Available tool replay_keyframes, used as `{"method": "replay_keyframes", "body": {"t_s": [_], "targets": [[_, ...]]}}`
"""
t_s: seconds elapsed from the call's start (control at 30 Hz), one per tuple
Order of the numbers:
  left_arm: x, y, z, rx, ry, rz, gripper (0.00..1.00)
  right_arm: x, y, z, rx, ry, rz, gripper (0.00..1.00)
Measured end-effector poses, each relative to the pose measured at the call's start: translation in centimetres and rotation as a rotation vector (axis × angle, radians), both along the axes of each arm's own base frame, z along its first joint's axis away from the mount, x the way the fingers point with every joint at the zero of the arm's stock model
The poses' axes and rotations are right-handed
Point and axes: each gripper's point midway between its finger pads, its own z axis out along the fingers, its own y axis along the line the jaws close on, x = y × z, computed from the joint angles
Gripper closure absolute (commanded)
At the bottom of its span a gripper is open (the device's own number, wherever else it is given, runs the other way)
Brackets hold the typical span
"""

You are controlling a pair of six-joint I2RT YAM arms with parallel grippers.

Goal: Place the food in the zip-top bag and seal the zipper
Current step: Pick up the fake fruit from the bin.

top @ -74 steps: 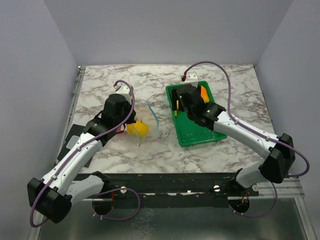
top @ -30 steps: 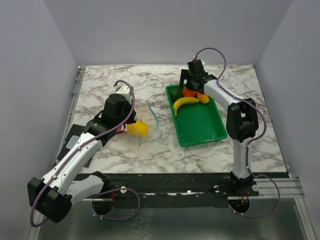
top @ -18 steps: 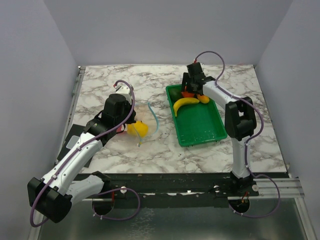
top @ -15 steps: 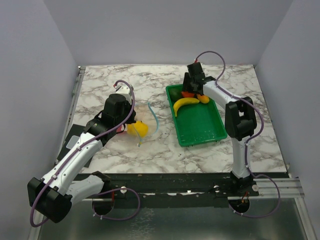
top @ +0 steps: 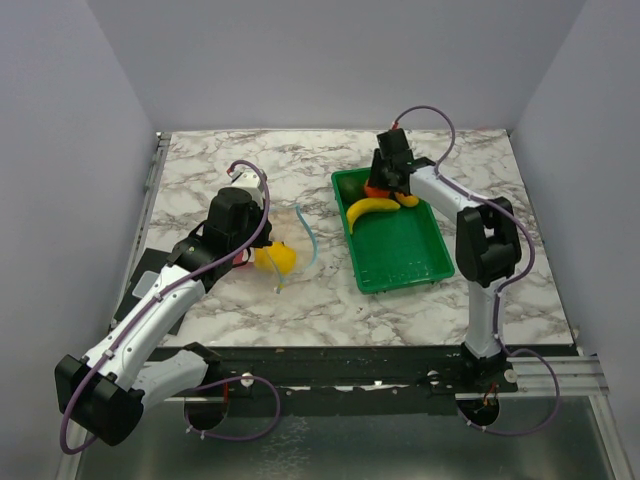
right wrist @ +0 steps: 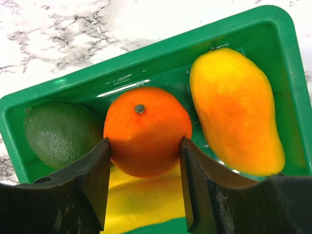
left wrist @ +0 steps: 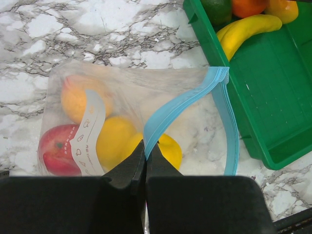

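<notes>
The clear zip-top bag (left wrist: 126,87) lies on the marble with a red piece (left wrist: 54,148), two yellow lemons (left wrist: 116,141) and a pale orange fruit (left wrist: 78,97) inside. My left gripper (left wrist: 145,145) is shut on the light blue zipper (left wrist: 187,97), pinching one lip so the mouth gapes toward the tray. In the top view the bag (top: 298,238) sits left of the green tray (top: 400,255). My right gripper (right wrist: 145,141) is at the tray's far end, both fingers pressed on a round orange (right wrist: 146,129). Below it lies the banana (right wrist: 146,200).
Beside the orange in the tray (right wrist: 161,54) sit a dark green avocado-like piece (right wrist: 61,134) on the left and a yellow-orange mango-shaped fruit (right wrist: 234,112) on the right, both near my fingers. The tray's near half (top: 405,265) holds nothing. Grey walls surround the table.
My right arm swung to the tray's far end, and its jaws narrowed from wide open until they touch the orange. The left arm and bag have not moved.
</notes>
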Motion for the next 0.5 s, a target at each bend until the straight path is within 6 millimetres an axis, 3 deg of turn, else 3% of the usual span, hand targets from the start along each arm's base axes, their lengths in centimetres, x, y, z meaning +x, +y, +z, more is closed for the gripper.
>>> {"method": "replay_keyframes", "body": {"t_s": [0.2, 0.5], "targets": [[0.0, 0.0, 0.0, 0.000, 0.000, 0.000, 1.00, -1.0, -0.4, 2.2, 0.013, -0.029, -0.003, 0.76], [0.0, 0.0, 0.0, 0.000, 0.000, 0.000, 1.00, -3.3, -1.0, 9.2, 0.080, -0.153, 0.000, 0.77]]}}
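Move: My right fingers already hold the orange, still down in the bin. The bag's mouth, where it is bound, is roughly 19 cm to my right hand's left, 13 cm back and somewhat higher. Beside the orange, the avocado is about 6 cm left and level, the mango some 7 cm right and 1 cm back, and the banana about 5 cm back and 2 cm left. My left hand holds the bag's rim, the mouth's middle about 7 cm right of it, 2 cm back and 7 cm below. I lift the orange straight out of its corner between the avocado and the mango, gathering speed to rise about 9 cm while my right hand draws back some 3 cm over the bin. The pinch on both its sides stays as it was, and the wrist tips the fingertips up by roughly 10 degrees. ##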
